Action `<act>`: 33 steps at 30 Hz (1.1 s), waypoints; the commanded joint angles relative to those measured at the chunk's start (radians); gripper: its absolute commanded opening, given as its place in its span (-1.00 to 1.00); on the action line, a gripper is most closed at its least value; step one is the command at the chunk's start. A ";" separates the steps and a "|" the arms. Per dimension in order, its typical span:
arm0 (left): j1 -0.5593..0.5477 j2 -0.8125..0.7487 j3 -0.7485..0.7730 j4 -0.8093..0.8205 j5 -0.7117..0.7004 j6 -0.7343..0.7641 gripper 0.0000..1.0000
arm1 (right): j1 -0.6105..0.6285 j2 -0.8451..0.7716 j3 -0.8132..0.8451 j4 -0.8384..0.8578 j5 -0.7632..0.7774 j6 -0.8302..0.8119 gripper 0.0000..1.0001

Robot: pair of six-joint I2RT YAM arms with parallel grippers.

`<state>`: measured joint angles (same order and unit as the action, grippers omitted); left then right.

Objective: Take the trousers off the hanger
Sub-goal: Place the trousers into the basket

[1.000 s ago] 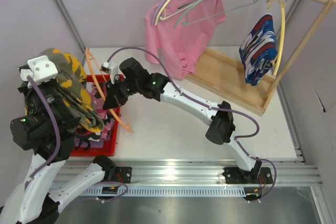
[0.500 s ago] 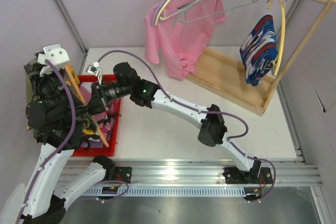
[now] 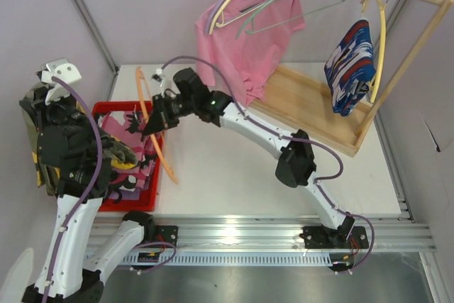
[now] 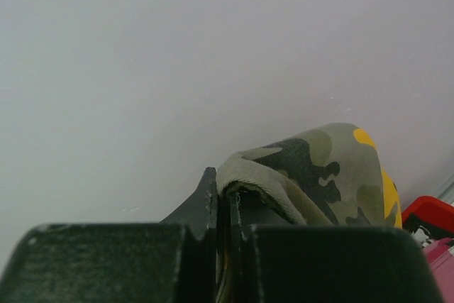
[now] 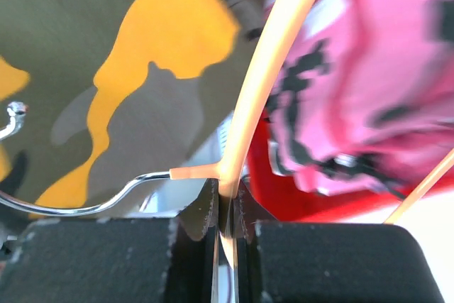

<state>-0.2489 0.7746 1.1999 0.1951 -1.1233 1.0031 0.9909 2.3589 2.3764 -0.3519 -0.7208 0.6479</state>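
Observation:
My left gripper (image 4: 228, 200) is shut on a fold of the yellow-olive camouflage trousers (image 4: 323, 168), raised at the far left beside the wall; they hang along the left arm (image 3: 33, 148). The right gripper (image 3: 152, 126) is shut on a bare orange hanger (image 3: 147, 108) over the bin's right side; in the right wrist view its jaws (image 5: 228, 200) pinch the hanger (image 5: 273, 62) by the metal hook (image 5: 71, 204). Pink-and-black camouflage trousers (image 3: 119, 124) lie in the red bin (image 3: 139, 200). Blue, white and red trousers (image 3: 349, 65) hang on a yellow hanger (image 3: 381, 26).
A wooden rack (image 3: 305, 108) stands at the back right, its rail carrying a pink T-shirt (image 3: 248, 47) and a green hanger (image 3: 305, 5). Grey walls close in the left and back. The aluminium rail (image 3: 234, 232) runs along the near edge.
The right gripper has pulled the orange hanger right and away from the left arm, and the hanger is now bare. The left arm has drawn the yellow-olive trousers further left.

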 commanded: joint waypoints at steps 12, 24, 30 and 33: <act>0.074 -0.087 -0.075 0.127 0.002 0.245 -1.00 | -0.164 -0.418 -0.173 -0.213 0.090 -0.252 -1.00; 0.175 -0.120 -0.123 0.152 0.100 0.460 -1.00 | -0.261 -0.601 -0.410 -0.213 0.158 -0.283 -1.00; 0.183 -0.118 -0.083 0.049 0.148 0.454 -1.00 | -0.285 -0.639 -0.448 -0.217 0.165 -0.292 -1.00; 0.183 -0.123 -0.146 0.065 0.181 0.544 -1.00 | -0.300 -0.658 -0.482 -0.213 0.173 -0.287 -1.00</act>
<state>-0.0769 0.6624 1.0554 0.2302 -1.0603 1.4235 0.7116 1.7729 1.9038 -0.5968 -0.5751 0.3637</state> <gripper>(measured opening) 0.050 0.075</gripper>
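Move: The left hand, holding the camouflage trousers, has the red basket about 8 cm ahead, 7 to its right and some 45 below, with the pink trousers heaped in its middle. The right hand, holding the orange hanger, has the rack's rail roughly 27 cm farther out, 50 to its right and 20 higher; the pink shirt hangs about 25 cm ahead and 30 to its right, near its own height. To the right, the right hand carries the orange hanger away from the basket and trousers towards the rack, about 20 cm with some 7 forward, arching up before sinking partway, and turns clockwise. Meanwhile the left hand keeps its pinch on the camouflage trousers and draws them back about 5 cm and slightly left, dipping then starting to rise; its wrist tips down and twists counter-clockwise, some 25 degrees in all. ##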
